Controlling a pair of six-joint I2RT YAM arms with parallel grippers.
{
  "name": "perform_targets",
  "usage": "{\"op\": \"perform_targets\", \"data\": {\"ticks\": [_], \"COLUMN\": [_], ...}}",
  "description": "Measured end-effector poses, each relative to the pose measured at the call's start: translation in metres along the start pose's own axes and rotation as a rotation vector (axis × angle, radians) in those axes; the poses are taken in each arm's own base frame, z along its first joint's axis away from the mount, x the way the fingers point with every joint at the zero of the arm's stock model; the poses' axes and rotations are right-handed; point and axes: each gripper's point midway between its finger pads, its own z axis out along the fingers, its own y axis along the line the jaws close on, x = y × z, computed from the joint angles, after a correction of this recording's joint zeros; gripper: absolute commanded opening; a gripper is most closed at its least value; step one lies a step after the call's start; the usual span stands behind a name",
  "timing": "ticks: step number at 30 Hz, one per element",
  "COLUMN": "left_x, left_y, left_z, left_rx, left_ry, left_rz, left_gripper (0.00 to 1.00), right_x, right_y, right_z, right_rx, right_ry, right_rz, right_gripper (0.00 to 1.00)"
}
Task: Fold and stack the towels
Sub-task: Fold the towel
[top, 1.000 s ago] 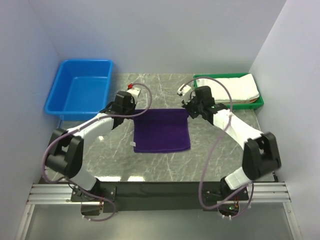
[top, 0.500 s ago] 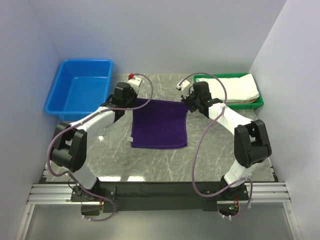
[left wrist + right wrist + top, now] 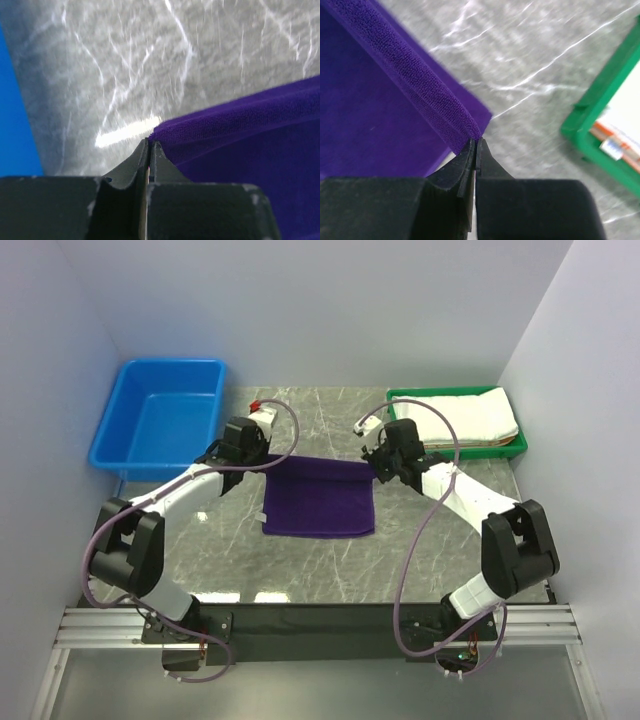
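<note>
The dark purple towel point(image 3: 318, 502) lies mid-table, its far edge held taut between both grippers. My left gripper point(image 3: 268, 462) is shut on the far left corner, and the left wrist view shows the closed tips point(image 3: 150, 143) pinching the purple towel point(image 3: 240, 145). My right gripper point(image 3: 372, 468) is shut on the far right corner; the right wrist view shows its tips point(image 3: 476, 141) clamping the purple towel's point(image 3: 380, 100) hem. A white towel point(image 3: 470, 418) lies folded in the green tray point(image 3: 520, 446). The orange towel is not clearly in view.
A blue bin point(image 3: 160, 425) stands at the back left, its wall point(image 3: 15, 125) close to my left gripper. The green tray's rim point(image 3: 605, 105) is just right of my right gripper, with an orange and white strip point(image 3: 615, 145) showing inside. The table is grey marble.
Both grippers carried the towel's far edge away from me, then back towards me. The edge is again about where it was a second ago. Both stayed shut.
</note>
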Motion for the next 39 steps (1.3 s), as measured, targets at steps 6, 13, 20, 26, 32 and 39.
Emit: {"op": "perform_targets", "data": {"ticks": [6, 13, 20, 26, 32, 39], "left_x": [0.018, 0.043, 0.059, 0.079, 0.108, 0.129], "left_y": [-0.003, -0.007, -0.014, -0.028, -0.034, -0.037], "left_z": [-0.015, -0.033, -0.06, -0.063, -0.057, -0.058], "left_rx": [0.01, 0.011, 0.023, 0.04, 0.018, -0.02], "left_ry": [0.074, 0.161, 0.189, 0.258, 0.371, 0.442], "left_rz": [-0.047, -0.113, -0.176, -0.217, -0.282, -0.365], "left_gripper": [0.01, 0.01, 0.01, 0.01, 0.01, 0.01], "right_x": [0.018, 0.02, 0.025, 0.055, 0.082, 0.091], "right_y": [0.02, 0.041, 0.055, 0.065, 0.074, 0.081], "right_z": [-0.012, -0.037, -0.053, -0.044, -0.03, -0.025], "right_rx": [-0.037, -0.07, -0.09, -0.1, -0.11, -0.119], "right_ry": [0.065, 0.084, 0.095, 0.198, 0.297, 0.335], "right_rz": [0.038, 0.025, 0.011, 0.003, -0.011, -0.028], "right_gripper": [0.0, 0.0, 0.0, 0.0, 0.0, 0.0]}}
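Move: Both shut grippers already hold the purple towel's raised far edge by its corners. From the left gripper, the towel's near-left corner lies about 15 cm back, 1 cm to the right and 11 cm below; the white tag is 11 cm back and 1 cm left, and the blue bin's middle 10 cm ahead, 25 cm left. From the right gripper, the near-right corner is roughly 13 cm back, straight in line, 10 cm below, and the green tray's middle 15 cm ahead, 19 cm right. Keep both grippers shut on the purple towel's corners and draw them back together towards the near edge, nearly level at first, then sinking steeply in the second half: about 12 cm back and 7 cm down on the left, slightly less on the right. Tip both sets of fingers further down on the way, the left by nearly 30 degrees. ##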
